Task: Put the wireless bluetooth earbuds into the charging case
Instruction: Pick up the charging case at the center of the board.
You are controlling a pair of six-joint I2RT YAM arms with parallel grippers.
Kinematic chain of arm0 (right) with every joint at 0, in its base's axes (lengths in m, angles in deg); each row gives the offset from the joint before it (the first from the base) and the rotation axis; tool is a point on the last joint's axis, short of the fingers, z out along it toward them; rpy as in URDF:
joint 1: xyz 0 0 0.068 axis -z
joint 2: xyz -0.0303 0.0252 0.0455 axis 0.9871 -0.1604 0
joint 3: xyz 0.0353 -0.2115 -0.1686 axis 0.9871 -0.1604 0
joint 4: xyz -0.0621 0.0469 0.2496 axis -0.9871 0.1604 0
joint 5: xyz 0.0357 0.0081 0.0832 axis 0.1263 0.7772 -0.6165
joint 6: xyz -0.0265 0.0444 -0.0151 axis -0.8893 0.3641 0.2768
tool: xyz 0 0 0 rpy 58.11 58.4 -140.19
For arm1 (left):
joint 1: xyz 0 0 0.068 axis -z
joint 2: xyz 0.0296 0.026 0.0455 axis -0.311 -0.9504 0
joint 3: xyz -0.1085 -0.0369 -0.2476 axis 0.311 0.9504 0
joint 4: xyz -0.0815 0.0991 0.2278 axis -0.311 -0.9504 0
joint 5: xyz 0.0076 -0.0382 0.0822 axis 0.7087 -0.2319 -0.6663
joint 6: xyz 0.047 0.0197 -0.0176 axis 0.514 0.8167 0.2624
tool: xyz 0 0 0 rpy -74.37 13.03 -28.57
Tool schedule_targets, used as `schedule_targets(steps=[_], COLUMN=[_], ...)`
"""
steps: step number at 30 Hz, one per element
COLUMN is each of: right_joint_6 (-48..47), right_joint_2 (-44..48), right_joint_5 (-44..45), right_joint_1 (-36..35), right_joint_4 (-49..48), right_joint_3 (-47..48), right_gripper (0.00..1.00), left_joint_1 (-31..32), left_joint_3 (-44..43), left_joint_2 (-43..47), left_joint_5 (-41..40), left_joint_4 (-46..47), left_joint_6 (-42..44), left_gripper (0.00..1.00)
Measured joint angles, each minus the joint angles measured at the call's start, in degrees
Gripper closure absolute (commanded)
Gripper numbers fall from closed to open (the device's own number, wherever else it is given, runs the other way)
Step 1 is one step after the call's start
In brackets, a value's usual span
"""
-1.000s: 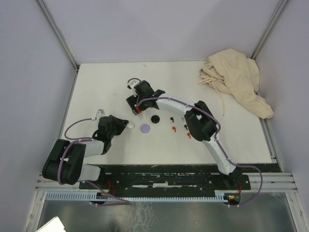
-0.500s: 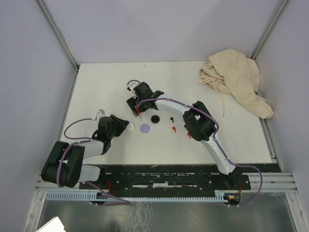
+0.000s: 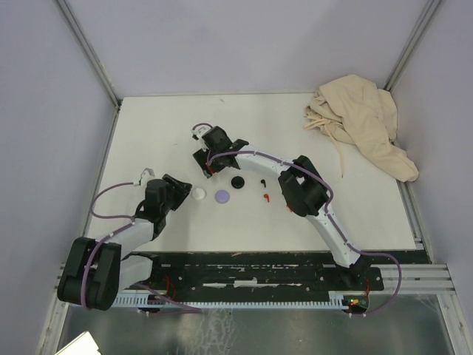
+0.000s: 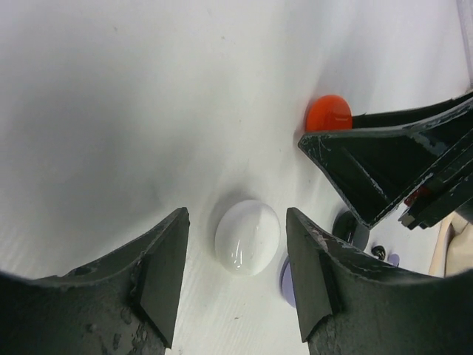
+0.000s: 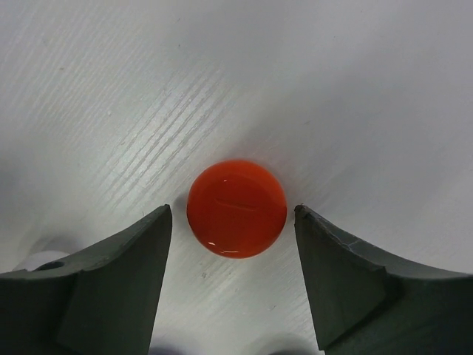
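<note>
A round white charging case (image 4: 247,237) lies flat on the table between the tips of my left gripper (image 4: 236,216), which is open and touches nothing. From above, this case (image 3: 198,194) sits just right of the left gripper (image 3: 185,191). My right gripper (image 5: 233,212) stands open astride a round red case (image 5: 236,208), with a gap on each side. A lavender case (image 3: 222,197) and a black case (image 3: 237,182) lie to the right. Two loose earbuds, one black (image 3: 262,182) and one red (image 3: 267,197), lie beside the right arm's elbow.
A crumpled beige cloth (image 3: 362,122) lies at the table's back right corner. The right arm (image 3: 299,185) reaches across the middle toward the left. Grey walls enclose the table on three sides.
My left gripper has opened and drawn back, leaving the white case on the table. The right gripper has stayed in place over the red case, its jaws narrowing a little.
</note>
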Motion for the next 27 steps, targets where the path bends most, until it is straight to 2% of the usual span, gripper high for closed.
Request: schedule_targets(steps=[6,15,20,23,27], right_joint_6=[-0.09,-0.22,-0.66,-1.01,-1.57], right_joint_2=[-0.13,-0.13,-0.13,0.35,3.82], right_joint_5=[0.68,2.6,3.72,4.83,6.34], right_joint_1=[-0.33,-0.63,-0.74,-0.74,-0.74], right_joint_4=[0.48,1.16,0.76,-2.12,-7.1], right_joint_3=[0.28,0.39,0.35,-1.51,-8.46], right_gripper=[0.32,0.54,0.62,0.64,0.68], left_joint_1=[-2.14,-3.08,-3.56,-3.69,-3.74], left_joint_3=[-0.15,-0.92,-2.23,-3.34,-4.85], left_joint_2=[5.51,6.58,6.58,6.56,6.05], left_joint_5=[-1.6,-1.46,-0.48,0.57,2.1], left_joint_4=[-4.02,-6.25,-6.4,-6.38,-6.32], left_joint_6=[0.17,0.17,0.15,0.15,0.15], left_gripper=[0.36,0.37,0.35,0.35,0.35])
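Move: The red charging case sits between my open right fingers, at fingertip height, within about 1 cm. From my right hand the white case is some 8 cm back and 4 cm left, the purple one 9 cm back and 3 cm right, and the black one about 5 cm back and 8 cm right. My left hand has the red case roughly 8 cm ahead, 7 cm right and 2 cm lower, with the white one just 1 cm ahead and 3 cm right. I close my right fingers on the sides of the red case without lifting, pinch it, then ease about 1.5 cm to the right, the fingertips tipping up and outward a few degrees. Meanwhile my left hand, open, backs off the white case, 2 cm left and up, then carries on up and slightly forward, swinging back right, ending over 4 cm higher. ##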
